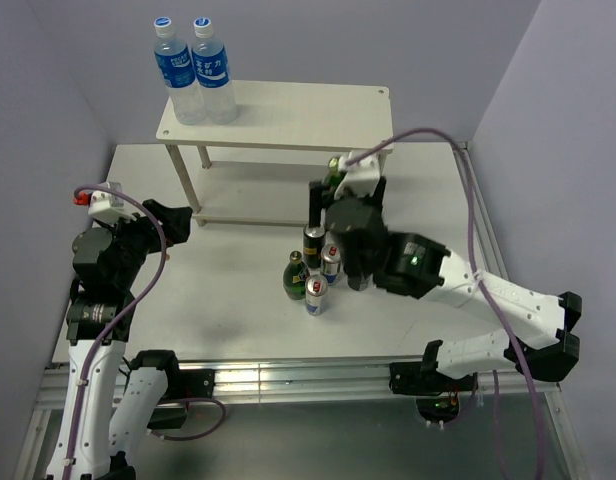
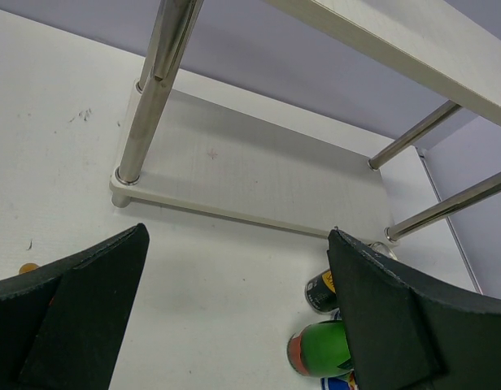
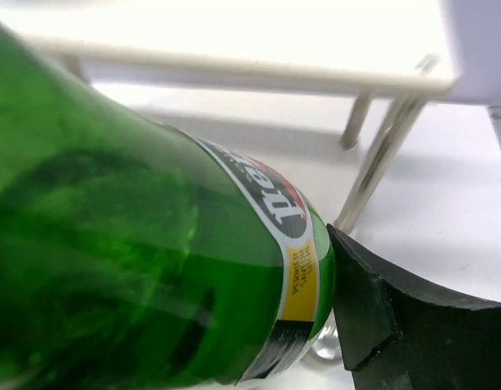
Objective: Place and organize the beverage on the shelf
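Note:
My right gripper is shut on a green glass bottle with a yellow-red label and holds it by the front right post of the white shelf; its top shows in the top view. One black finger presses the bottle's side. On the table stand a dark can, a second green bottle and two silver-blue cans. My left gripper is open and empty, facing the shelf's lower board. A second dark can is mostly hidden behind my right gripper.
Two clear water bottles with blue labels stand on the shelf's top board at its left end. The left wrist view shows the shelf's metal posts, the dark can and the standing green bottle.

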`<action>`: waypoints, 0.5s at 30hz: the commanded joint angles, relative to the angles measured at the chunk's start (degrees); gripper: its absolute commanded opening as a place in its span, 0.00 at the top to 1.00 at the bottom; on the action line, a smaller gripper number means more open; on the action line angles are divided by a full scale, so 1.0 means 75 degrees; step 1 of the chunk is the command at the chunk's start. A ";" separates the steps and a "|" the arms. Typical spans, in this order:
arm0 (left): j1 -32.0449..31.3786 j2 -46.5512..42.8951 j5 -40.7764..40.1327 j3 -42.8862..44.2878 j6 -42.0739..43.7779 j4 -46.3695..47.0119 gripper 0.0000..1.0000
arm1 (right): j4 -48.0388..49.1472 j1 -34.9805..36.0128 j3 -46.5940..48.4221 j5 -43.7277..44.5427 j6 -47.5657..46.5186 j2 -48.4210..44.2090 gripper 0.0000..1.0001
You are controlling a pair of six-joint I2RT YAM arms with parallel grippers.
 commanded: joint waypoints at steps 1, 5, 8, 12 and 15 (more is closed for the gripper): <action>0.0051 -0.0056 0.0110 0.0000 0.0158 0.0296 0.01 | 0.1499 -0.0914 0.1750 -0.0793 -0.1192 -0.0125 1.00; 0.0051 -0.0068 0.0110 0.0011 0.0158 0.0308 0.01 | 0.1018 -0.2167 0.3276 -0.1707 -0.0981 0.0929 1.00; 0.0051 -0.0079 0.0087 0.0011 0.0158 0.0296 0.01 | 0.0654 -0.2591 0.4425 -0.2025 -0.0875 0.1505 1.00; 0.0051 -0.0091 0.0122 0.0000 0.0158 0.0308 0.01 | 0.0372 -0.3224 0.5399 -0.2317 -0.0746 0.2338 1.00; 0.0051 -0.0091 0.0122 0.0000 0.0169 0.0308 0.01 | 0.0255 -0.3728 0.5856 -0.2692 -0.0629 0.3016 1.00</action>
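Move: About 21 cm ahead of the right hand, 4 cm to its right and 4 cm below is the free spot on the shelf top for the green bottle it already holds. The shelf top's right end lies some 10 cm right of the hand and 21 cm ahead; the two water bottles are 22 cm ahead, 29 cm left. A black can stands 6 cm ahead, 6 cm left, 30 cm down. From the left hand, the spot is roughly 19 cm ahead, 38 cm right, about level. Carrying the green bottle on in its unchanged grip, the right hand swings up and forward, about 14 cm each way and slightly right, to clear the shelf's front edge. The climb fades near the end while the forward travel goes on. The wrist tips up, rolls left side up and turns clockwise, about 10 degrees each. ##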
